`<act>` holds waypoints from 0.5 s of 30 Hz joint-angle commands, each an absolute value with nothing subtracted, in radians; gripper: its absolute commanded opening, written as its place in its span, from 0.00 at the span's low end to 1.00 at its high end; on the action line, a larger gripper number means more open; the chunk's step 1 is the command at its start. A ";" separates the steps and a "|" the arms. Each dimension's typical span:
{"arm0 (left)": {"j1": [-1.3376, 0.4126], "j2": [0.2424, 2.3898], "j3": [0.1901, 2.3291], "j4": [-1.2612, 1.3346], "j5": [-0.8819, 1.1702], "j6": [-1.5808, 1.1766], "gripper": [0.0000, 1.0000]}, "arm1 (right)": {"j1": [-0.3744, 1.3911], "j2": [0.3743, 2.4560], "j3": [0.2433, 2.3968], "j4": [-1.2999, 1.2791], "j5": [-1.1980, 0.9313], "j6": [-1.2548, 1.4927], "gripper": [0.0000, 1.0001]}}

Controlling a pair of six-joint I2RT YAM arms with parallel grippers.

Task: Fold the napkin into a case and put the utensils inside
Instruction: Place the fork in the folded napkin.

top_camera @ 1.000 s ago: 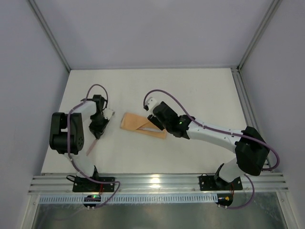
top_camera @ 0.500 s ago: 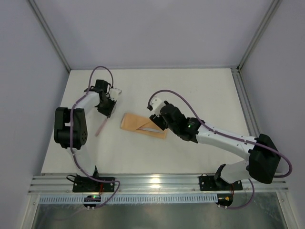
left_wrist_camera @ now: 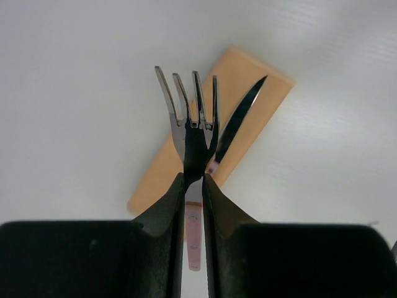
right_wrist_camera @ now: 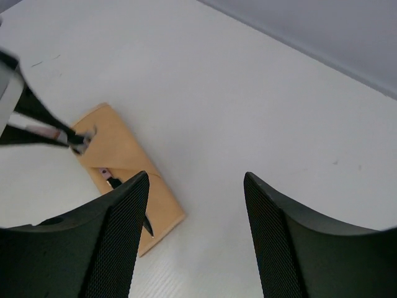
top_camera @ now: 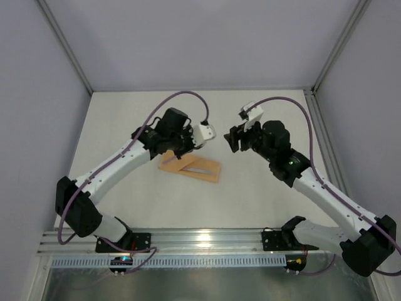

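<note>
The napkin lies folded as a narrow peach-orange case (top_camera: 200,170) mid-table, also seen in the left wrist view (left_wrist_camera: 158,174) and the right wrist view (right_wrist_camera: 121,149). The knife (left_wrist_camera: 239,118) rests slantwise in its fold, dark blade tip showing (right_wrist_camera: 147,225). My left gripper (top_camera: 177,150) hangs over the case's left end, shut (left_wrist_camera: 194,176) on the neck of the fork (left_wrist_camera: 189,105), tines pointing away above the cloth. My right gripper (top_camera: 235,139) is raised to the right of the case, open (right_wrist_camera: 195,177), with nothing between its fingers.
The white table (top_camera: 263,113) is bounded by grey walls and slanted frame posts at the back corners. A metal rail (top_camera: 207,238) with both arm bases runs along the near edge. Purple cables loop above both wrists.
The left arm has swung from the far left of the table to the case, carrying the fork. The right gripper has lifted off the case and pulled back to the right.
</note>
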State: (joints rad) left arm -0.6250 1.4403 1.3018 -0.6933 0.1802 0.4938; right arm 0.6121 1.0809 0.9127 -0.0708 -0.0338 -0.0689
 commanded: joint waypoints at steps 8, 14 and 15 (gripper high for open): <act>-0.877 1.891 1.672 -0.841 0.307 0.873 0.00 | 0.259 0.970 0.862 -0.235 0.080 0.072 0.67; -0.908 2.020 1.762 -0.853 0.294 0.939 0.00 | 0.258 1.002 0.835 -0.236 0.078 0.097 0.67; -0.910 2.026 1.763 -0.856 0.304 0.936 0.00 | 0.256 1.003 0.830 -0.236 0.078 0.098 0.66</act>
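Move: The folded napkin's middle lies about 4 cm to the right of the left hand, which holds the fork, roughly 1 cm ahead and 18 cm below it. The knife, already in the napkin, shows its visible part some 8 cm to the right of the left hand, about 1 cm back and 18 cm down. From the empty right hand the napkin's middle is about 21 cm to the left, level with it front to back, and some 26 cm below. The fork, still pinched at its neck in the left fingers, is carried about 15 cm to the right over the folded napkin towards its right end, first level, then sinking some 10 cm, while the wrist swings about 35 degrees clockwise so that the tines point right. The right hand, open and empty, clears off some 14 cm to the right, dropping a little and turning clockwise. ##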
